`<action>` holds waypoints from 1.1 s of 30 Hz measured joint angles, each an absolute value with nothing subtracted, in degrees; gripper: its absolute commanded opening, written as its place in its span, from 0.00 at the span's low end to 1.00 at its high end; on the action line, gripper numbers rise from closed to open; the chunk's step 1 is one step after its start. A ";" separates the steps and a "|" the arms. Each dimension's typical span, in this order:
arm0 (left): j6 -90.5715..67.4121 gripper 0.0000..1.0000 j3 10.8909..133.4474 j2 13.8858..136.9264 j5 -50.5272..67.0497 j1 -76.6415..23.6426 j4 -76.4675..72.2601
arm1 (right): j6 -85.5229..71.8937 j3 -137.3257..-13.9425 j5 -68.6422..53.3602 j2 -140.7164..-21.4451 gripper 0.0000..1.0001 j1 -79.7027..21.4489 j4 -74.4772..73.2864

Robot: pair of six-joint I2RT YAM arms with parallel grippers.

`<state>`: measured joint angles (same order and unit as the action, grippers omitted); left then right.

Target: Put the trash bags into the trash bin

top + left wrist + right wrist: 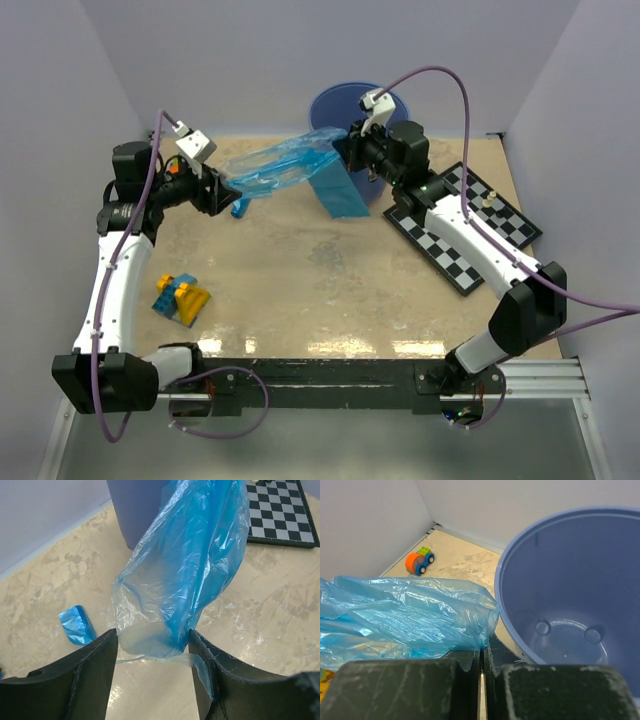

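A crinkly translucent blue trash bag point(280, 165) point(190, 565) point(410, 615) hangs stretched between my two grippers above the table. My right gripper point(350, 150) point(482, 650) is shut on its corner, right beside the rim of the round blue trash bin point(335, 105) point(502, 580) point(137, 510), whose inside is empty. My left gripper point(226, 188) point(152, 635) is open; the bag's other end sits between its jaws and film clings to the right finger. A darker blue sheet point(338, 192) hangs under the right gripper. A small folded trash bag point(240, 208) point(76, 625) lies on the table.
A black-and-white chessboard point(465, 225) point(280, 510) lies at the right, under my right arm. Blue and yellow toy blocks point(182, 297) sit at the front left. A small orange toy car point(419, 561) stands by the back wall.
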<state>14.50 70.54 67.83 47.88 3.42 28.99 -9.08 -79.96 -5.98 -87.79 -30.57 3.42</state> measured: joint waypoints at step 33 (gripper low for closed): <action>5.06 0.98 59.31 67.68 51.11 -10.46 11.92 | 2.24 -93.84 -13.98 -97.60 0.00 -33.91 3.46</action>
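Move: The right hand grips one side of the blue bag, with the bin's middle about 10 cm ahead, 4 cm to its right and some 17 cm below; the bag's loose body is centred about 12 cm left of this hand and 3 cm back. From the left hand, fingers already parted at the bag's free edge, that body's middle is some 12 cm right, 4 cm ahead and nearly level. The folded blue bag lies on the table, 11 cm ahead, 3 cm right and 30 cm below the left hand. Back and to the right at first, then, after easing a little forward again, more sharply right and down, the left hand swings about 9 cm across towards the right hand, turning some 15 degrees clockwise while its fingers spread from partly to almost fully open beside the hanging bag. The right hand keeps its pinch and carries the bag about 6 cm left and 3 cm up, tilting its fingers upward and turning counter-clockwise. ##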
